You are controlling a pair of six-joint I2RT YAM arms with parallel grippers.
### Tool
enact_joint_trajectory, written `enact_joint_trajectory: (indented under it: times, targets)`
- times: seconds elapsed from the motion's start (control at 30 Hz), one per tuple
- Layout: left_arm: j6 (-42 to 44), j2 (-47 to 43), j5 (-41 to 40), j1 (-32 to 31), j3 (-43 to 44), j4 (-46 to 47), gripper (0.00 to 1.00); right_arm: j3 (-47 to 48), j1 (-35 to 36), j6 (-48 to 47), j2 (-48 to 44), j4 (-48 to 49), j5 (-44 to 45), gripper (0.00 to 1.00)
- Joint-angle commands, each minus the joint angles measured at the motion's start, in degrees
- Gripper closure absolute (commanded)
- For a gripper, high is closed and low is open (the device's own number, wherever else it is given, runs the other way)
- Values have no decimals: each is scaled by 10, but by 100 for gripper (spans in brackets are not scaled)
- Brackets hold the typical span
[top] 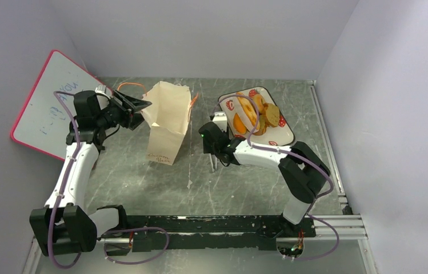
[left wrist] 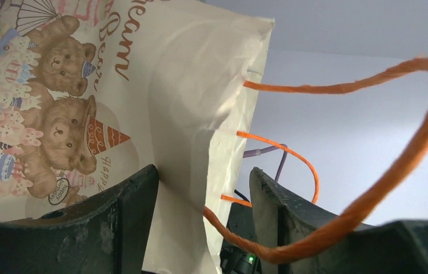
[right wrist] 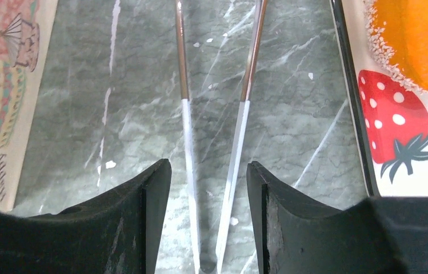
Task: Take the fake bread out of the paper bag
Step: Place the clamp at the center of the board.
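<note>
The paper bag (top: 168, 120) stands upright in the middle of the table, its mouth open; its inside walls show. My left gripper (top: 142, 106) is open at the bag's left rim. In the left wrist view the jaws (left wrist: 203, 177) straddle the bag's side wall (left wrist: 188, 114) and an orange cord handle (left wrist: 371, 188). Several pieces of fake bread (top: 255, 113) lie piled on a white strawberry-printed tray (top: 283, 137). My right gripper (top: 214, 157) is open, pointing down between bag and tray. Its jaws (right wrist: 208, 165) straddle thin metal tongs (right wrist: 240, 131) without touching them.
A red-framed whiteboard (top: 51, 103) leans on the left wall. A metal rail (top: 326, 142) runs along the table's right edge. In the right wrist view the bag's printed face (right wrist: 0, 85) is at the left, with the tray (right wrist: 406, 125) and an orange bread piece (right wrist: 423, 40) at the right.
</note>
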Motion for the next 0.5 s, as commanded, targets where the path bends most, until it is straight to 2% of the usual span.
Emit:
enact_joint_trajectory:
  times: [0.0, 0.03, 0.17, 0.2, 0.23, 0.47]
  targets:
    - [24, -27, 2, 4, 6, -27, 34, 37, 9, -6, -23, -28, 19, 45]
    - [27, -30, 0, 3, 7, -34, 27, 47, 9, -5, -21, -35, 18, 45]
    - [20, -44, 3, 4, 2, -26, 25, 91, 16, -8, -5, -51, 13, 45]
    - [21, -42, 4, 4, 5, -27, 10, 107, 19, -10, 1, -53, 13, 45]
    - [25, -41, 4, 4, 13, -31, 8, 118, 21, -10, 6, -57, 12, 45]
    - [77, -37, -21, 4, 72, -108, 3, 175, 27, -13, 35, -74, 4, 45]
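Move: The paper bag stands with its middle about 7 cm to the left hand's right, level with it fore and aft and some 13 cm lower; the left fingers are up beside its rim. From the right hand that bag is roughly 20 cm to the left, about 1 cm farther out, its middle about 8 cm higher. The clamp lies almost straight under the right hand, 5 cm down, and the bread tray about 15 cm to its right and 8 cm farther out. The clamp is already free on the table as the right hand climbs off it about 7 cm and swings some 5 cm left, edging a little forward towards the bag, fingers kept half open. Beside the bag's left rim the left gripper spreads from partly to nearly fully open while easing back and up a centimetre or so, the orange handle looped close across it. ##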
